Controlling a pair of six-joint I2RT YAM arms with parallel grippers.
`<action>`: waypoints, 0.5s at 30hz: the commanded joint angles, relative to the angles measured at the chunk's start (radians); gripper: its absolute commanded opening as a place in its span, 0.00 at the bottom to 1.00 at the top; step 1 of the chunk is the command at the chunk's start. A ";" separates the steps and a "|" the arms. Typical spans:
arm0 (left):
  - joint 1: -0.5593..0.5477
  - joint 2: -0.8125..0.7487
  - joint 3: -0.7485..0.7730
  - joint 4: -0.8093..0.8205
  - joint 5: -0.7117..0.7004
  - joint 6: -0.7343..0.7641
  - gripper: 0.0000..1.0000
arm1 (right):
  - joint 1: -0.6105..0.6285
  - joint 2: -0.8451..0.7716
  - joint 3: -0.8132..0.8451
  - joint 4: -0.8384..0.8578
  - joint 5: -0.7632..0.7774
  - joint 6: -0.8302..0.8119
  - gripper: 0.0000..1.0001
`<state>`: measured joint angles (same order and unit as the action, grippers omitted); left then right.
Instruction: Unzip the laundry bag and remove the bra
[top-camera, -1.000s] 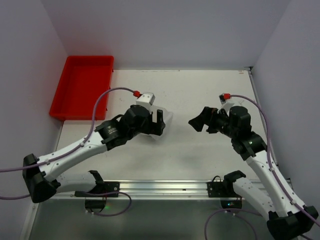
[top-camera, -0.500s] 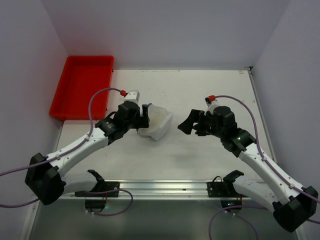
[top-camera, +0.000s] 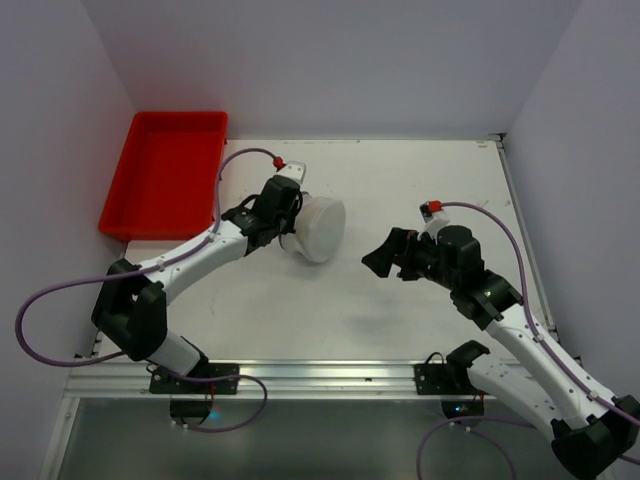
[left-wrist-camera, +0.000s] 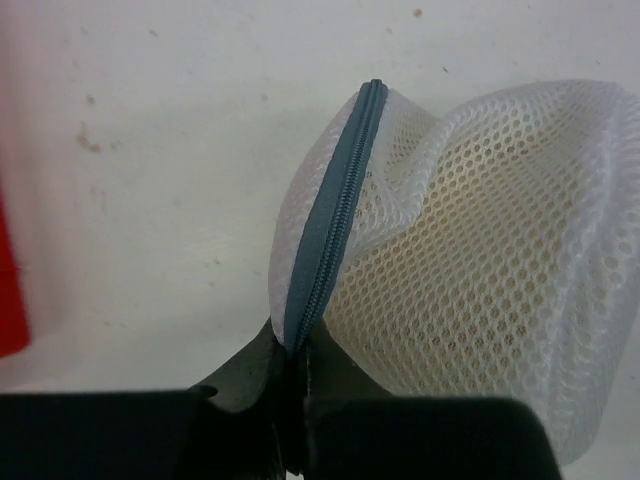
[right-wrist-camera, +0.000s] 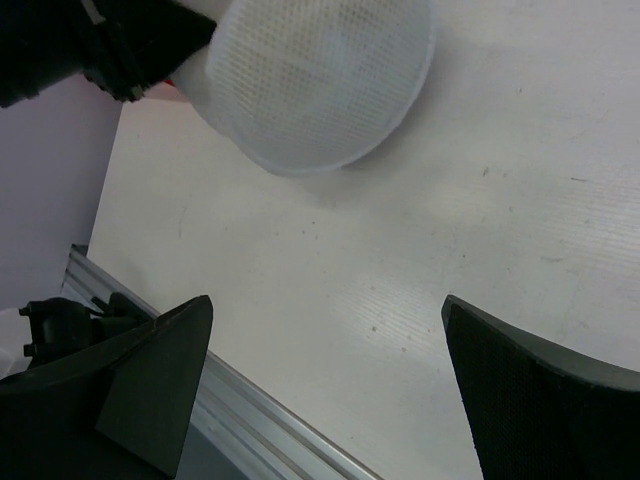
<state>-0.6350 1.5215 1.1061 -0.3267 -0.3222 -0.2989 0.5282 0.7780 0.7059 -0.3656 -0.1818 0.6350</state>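
The laundry bag (top-camera: 318, 230) is a white mesh drum standing on edge on the table, its round face turned right. My left gripper (top-camera: 291, 226) is shut on its rim at the left side. In the left wrist view the jaws pinch the grey-blue zip (left-wrist-camera: 335, 220), which looks closed; a beige shape shows through the mesh (left-wrist-camera: 470, 270). My right gripper (top-camera: 382, 257) is open and empty, right of the bag and apart from it. The right wrist view shows the bag's round face (right-wrist-camera: 318, 75) ahead, above the wide-apart fingers (right-wrist-camera: 150, 385).
A red plastic tray (top-camera: 165, 170) stands at the far left, beside the left arm. The metal rail at the table's near edge (right-wrist-camera: 250, 425) runs under the right gripper's view. Walls close the table on the back and both sides.
My left gripper has carried the bag away from me and turned it on edge, round face to the right. My right gripper has drifted slightly left and nearer, staying open.
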 joint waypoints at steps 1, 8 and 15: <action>0.009 -0.030 0.132 -0.086 -0.246 0.162 0.00 | 0.004 -0.003 -0.011 0.034 0.031 -0.015 0.99; -0.089 -0.054 0.189 -0.127 -0.475 0.407 0.00 | 0.004 0.029 -0.023 0.062 0.034 -0.018 0.99; -0.282 0.182 0.196 -0.260 -0.746 0.252 0.00 | 0.003 -0.017 -0.063 0.062 0.080 -0.012 0.99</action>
<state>-0.8703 1.6047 1.2804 -0.4789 -0.8814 0.0074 0.5282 0.7959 0.6529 -0.3363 -0.1474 0.6289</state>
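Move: In the left hand's shut fingers is the zipper edge of the laundry bag, whose body lies about 6 cm to the right, 2 cm ahead and some 5 cm below. The red bin is roughly 28 cm to the left of that hand, 15 cm farther out and 11 cm lower. From the wide-open right hand, the bag's middle lies about 15 cm left, 10 cm ahead and 8 cm below. Hoisting the bag by its pinched zipper edge, the left hand rises fast by about 8 cm and swings some 4 cm left, then comes back to the right and slightly back while sinking about 3 cm. All along it rolls its left side up by some 30 degrees and tips its fingertips up a little. The right hand, still wide open and touching nothing, eases down a couple of centimetres. ##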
